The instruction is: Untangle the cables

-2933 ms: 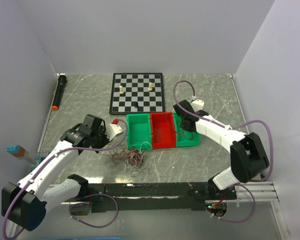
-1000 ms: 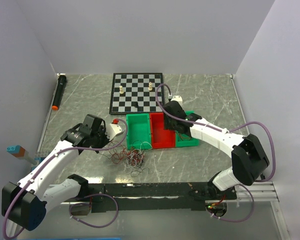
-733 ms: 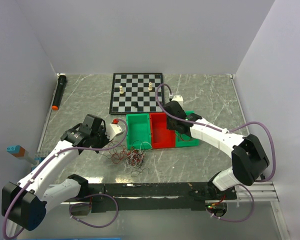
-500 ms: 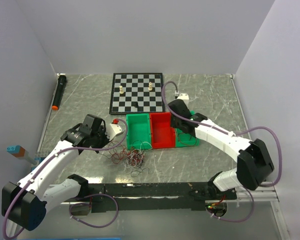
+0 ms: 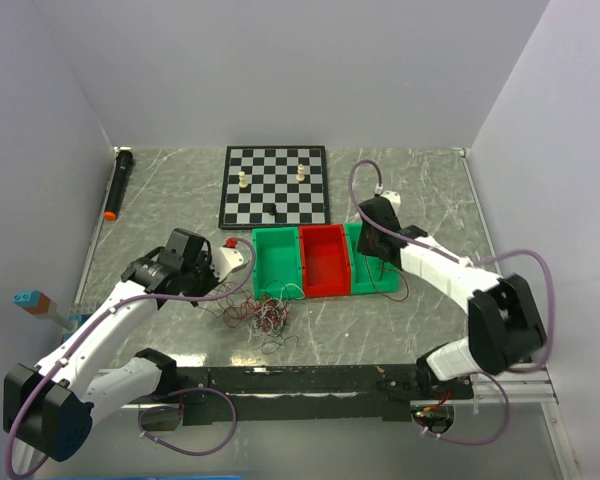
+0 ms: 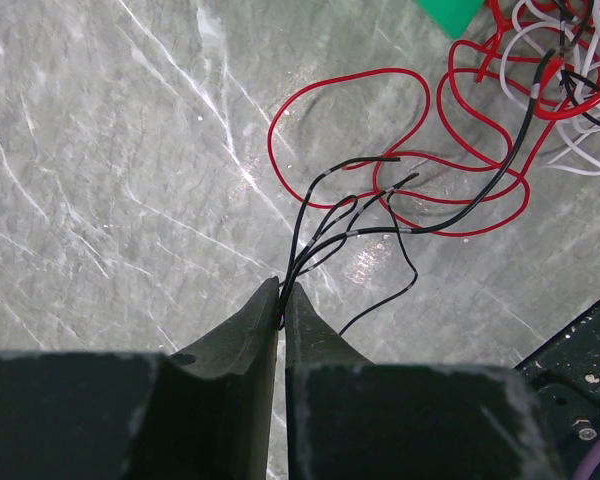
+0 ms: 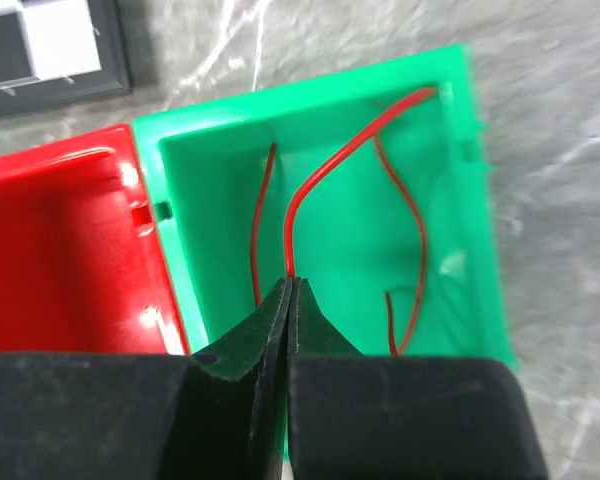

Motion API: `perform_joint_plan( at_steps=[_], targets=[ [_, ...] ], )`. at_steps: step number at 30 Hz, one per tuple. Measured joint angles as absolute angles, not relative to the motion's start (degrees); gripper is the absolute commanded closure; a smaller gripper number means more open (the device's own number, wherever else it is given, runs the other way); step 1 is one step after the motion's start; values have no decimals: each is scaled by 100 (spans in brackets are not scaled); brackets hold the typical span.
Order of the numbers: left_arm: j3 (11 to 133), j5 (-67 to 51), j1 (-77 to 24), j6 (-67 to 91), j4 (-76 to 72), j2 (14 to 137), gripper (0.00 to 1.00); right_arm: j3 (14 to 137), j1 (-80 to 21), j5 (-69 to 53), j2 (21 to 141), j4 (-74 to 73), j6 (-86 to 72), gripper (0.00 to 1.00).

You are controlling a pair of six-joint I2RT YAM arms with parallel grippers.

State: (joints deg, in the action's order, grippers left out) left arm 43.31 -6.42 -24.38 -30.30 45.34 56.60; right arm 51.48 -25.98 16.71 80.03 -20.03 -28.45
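Observation:
The cables (image 5: pixel 265 312) lie in a tangle of red, white and black loops on the marble table, in front of the bins. My left gripper (image 6: pixel 282 300) is shut on several black cables (image 6: pixel 315 215) that run to the red loops (image 6: pixel 420 100) and white cables (image 6: pixel 580 150). My right gripper (image 7: pixel 292 285) is shut on a red cable (image 7: pixel 310 190) over the right green bin (image 7: pixel 310 92). Two more red cables (image 7: pixel 412 230) lie inside that bin. In the top view the right gripper (image 5: pixel 376 243) hangs over this bin (image 5: pixel 372 283).
A left green bin (image 5: pixel 260 265) and a red bin (image 5: pixel 325 265) stand side by side with the right one. Behind them is a chessboard (image 5: pixel 276 185) with a few pieces. A black torch (image 5: pixel 117 182) lies along the left wall.
My right arm has swung from over the red bin to over the right green bin, and its gripper has closed on a red cable. The left arm has not moved.

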Motion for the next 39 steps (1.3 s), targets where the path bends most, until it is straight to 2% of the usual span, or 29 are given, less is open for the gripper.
perform_joint_plan(
  at_steps=[7, 9, 12, 14, 16, 17, 20, 24, 31, 34, 39],
  targets=[
    [4342, -639, -2438, -3030, 4536, 5677, 87, 5561, -2486, 1146, 9223, -1922, -2908, 100],
    [4342, -639, -2438, -3030, 4539, 5677, 87, 5627, -2477, 1079, 9389, -1920, -2921, 93],
    [4342, -642, -2438, -3030, 4541, 5677, 87, 5627, -2471, 1024, 9386, -1925, -2958, 90],
    [4342, -642, -2438, -3030, 4541, 5677, 87, 5627, -2471, 996, 9341, -1922, -2961, 82],
    [4342, -644, -2438, -3030, 4541, 5680, 87, 5634, -2471, 998, 9303, -1933, -2958, 65],
    [4342, -644, -2438, -3030, 4541, 5684, 87, 5647, -2471, 1000, 9299, -1951, -2954, 61],
    [4342, -650, -2438, -3030, 4541, 5686, 87, 5774, -2458, 954, 9299, -2043, -2934, 55],
    [4342, -668, -2438, -3030, 4541, 5686, 87, 6064, -2458, 875, 9268, -2132, -2906, 54],
    [4342, -685, -2438, -3024, 4539, 5686, 88, 6208, -2456, 709, 8707, -2338, -2934, 47],
    [4362, -794, -2438, -2950, 4550, 5686, 88, 5992, -2460, 615, 8110, -2353, -2978, 43],
    [4762, -1100, -2438, -2799, 4635, 5732, 89, 5328, -2923, 508, 6646, -2191, -2969, 42]
  ],
)
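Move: The right hand holds a red cable over the right green bin, whose middle is about 3 cm to its right, 2 cm ahead and 7 cm below. The red bin is roughly 8 cm left and 2 cm ahead, and the left green bin 19 cm left and 2 cm ahead. From the left hand, which keeps hold of black cables, the right green bin is some 38 cm right and 12 cm ahead, and the tangle about 14 cm right, level with it. Letting go of the red cable is the right hand's work: it sinks about 5 cm into the right green bin, edging left and forward as its fingers tip down, then opens to roughly half. Open, it climbs some 14 cm out, finally drawing back about 6 cm while the fingers tip up again. Near the end the left hand, still pinching the black cables, starts right and up by about 2 cm. ##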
